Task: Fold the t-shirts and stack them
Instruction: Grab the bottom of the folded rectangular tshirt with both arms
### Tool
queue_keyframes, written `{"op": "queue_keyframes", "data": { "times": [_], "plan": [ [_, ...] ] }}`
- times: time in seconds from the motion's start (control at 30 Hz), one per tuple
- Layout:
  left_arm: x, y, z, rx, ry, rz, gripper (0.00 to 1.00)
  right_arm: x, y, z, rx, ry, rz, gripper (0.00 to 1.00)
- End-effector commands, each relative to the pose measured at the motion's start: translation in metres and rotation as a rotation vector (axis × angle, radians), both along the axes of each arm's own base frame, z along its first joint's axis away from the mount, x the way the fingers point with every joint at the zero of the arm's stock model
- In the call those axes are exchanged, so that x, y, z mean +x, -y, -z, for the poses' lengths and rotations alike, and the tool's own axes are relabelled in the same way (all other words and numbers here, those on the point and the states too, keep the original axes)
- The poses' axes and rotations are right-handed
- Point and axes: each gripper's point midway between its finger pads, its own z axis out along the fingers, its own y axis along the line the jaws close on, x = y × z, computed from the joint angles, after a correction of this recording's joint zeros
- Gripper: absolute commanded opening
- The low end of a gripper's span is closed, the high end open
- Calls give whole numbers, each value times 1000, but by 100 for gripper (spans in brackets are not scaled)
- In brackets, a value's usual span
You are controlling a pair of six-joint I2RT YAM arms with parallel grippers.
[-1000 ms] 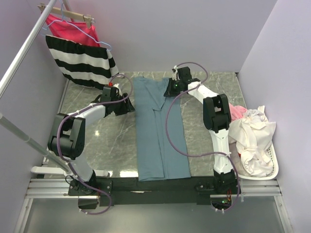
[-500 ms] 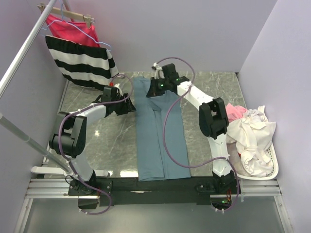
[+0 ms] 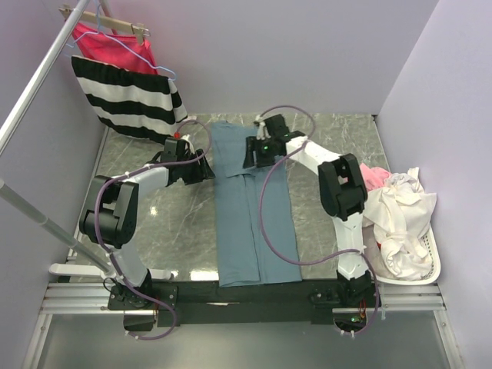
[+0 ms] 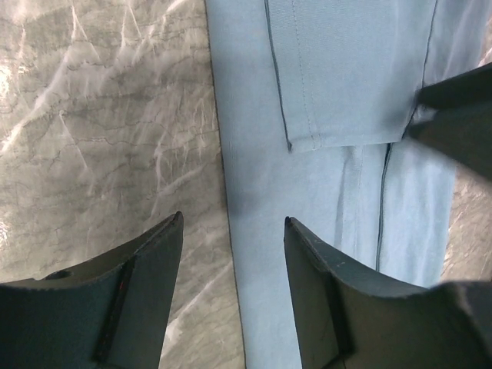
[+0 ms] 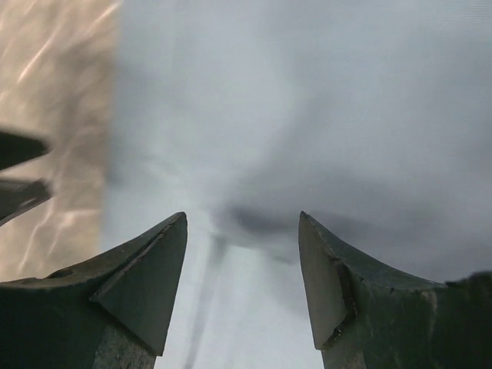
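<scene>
A slate-blue t-shirt (image 3: 254, 215) lies on the marbled table as a long narrow strip, its sides folded in, running from the back to the front edge. My left gripper (image 3: 206, 171) is open and empty at the shirt's left edge near the far end; in the left wrist view its jaws straddle that edge (image 4: 231, 231) of the shirt (image 4: 338, 115). My right gripper (image 3: 251, 154) is open and empty just above the shirt's far part. In the right wrist view the cloth (image 5: 307, 115) is blurred, and the gripper (image 5: 242, 223) has nothing between its jaws.
A black-and-white striped garment (image 3: 127, 96) and a red-pink garment (image 3: 115, 46) hang on a rack at the back left. A white basket (image 3: 403, 231) of pale and pink clothes stands at the right. Lilac walls close the back and right.
My right gripper swung left over the shirt's far end, then came back a little towards the near side above the cloth. My left gripper has stayed at the shirt's left edge.
</scene>
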Motion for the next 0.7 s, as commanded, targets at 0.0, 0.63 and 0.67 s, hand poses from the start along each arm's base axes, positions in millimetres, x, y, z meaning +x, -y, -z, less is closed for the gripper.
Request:
{"op": "queue_keyframes", "data": {
  "times": [0.0, 0.63, 0.67],
  "plan": [
    [5, 4, -20, -23, 49, 3, 61, 48, 64, -73, -50, 201, 234, 67],
    [-165, 49, 30, 55, -236, 168, 63, -193, 132, 1, -245, -254, 274, 68],
    [-181, 43, 38, 76, -269, 167, 63, -201, 135, -4, -252, -245, 287, 68]
  ]
}}
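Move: The folded t-shirt's near left corner lies about 36 cm back from the left hand and 3 cm to its right. Its near right corner lies some 41 cm back and 17 cm right of the right hand, both roughly 4 cm lower. The near corners are about 23 cm apart. The folded-in sleeve lies 6 cm ahead and 9 cm right of the left hand, and 1 cm back and 3 cm left of the right hand. The right hand swings right and lifts about 6 cm off the sleeve area, then sweeps back and down along the shirt's right edge towards its near end, ending about 16 cm back, 14 cm right and turned clockwise. After a short wait the left hand draws back some 14 cm, a little right and down along the left edge, both grippers staying open and empty. ##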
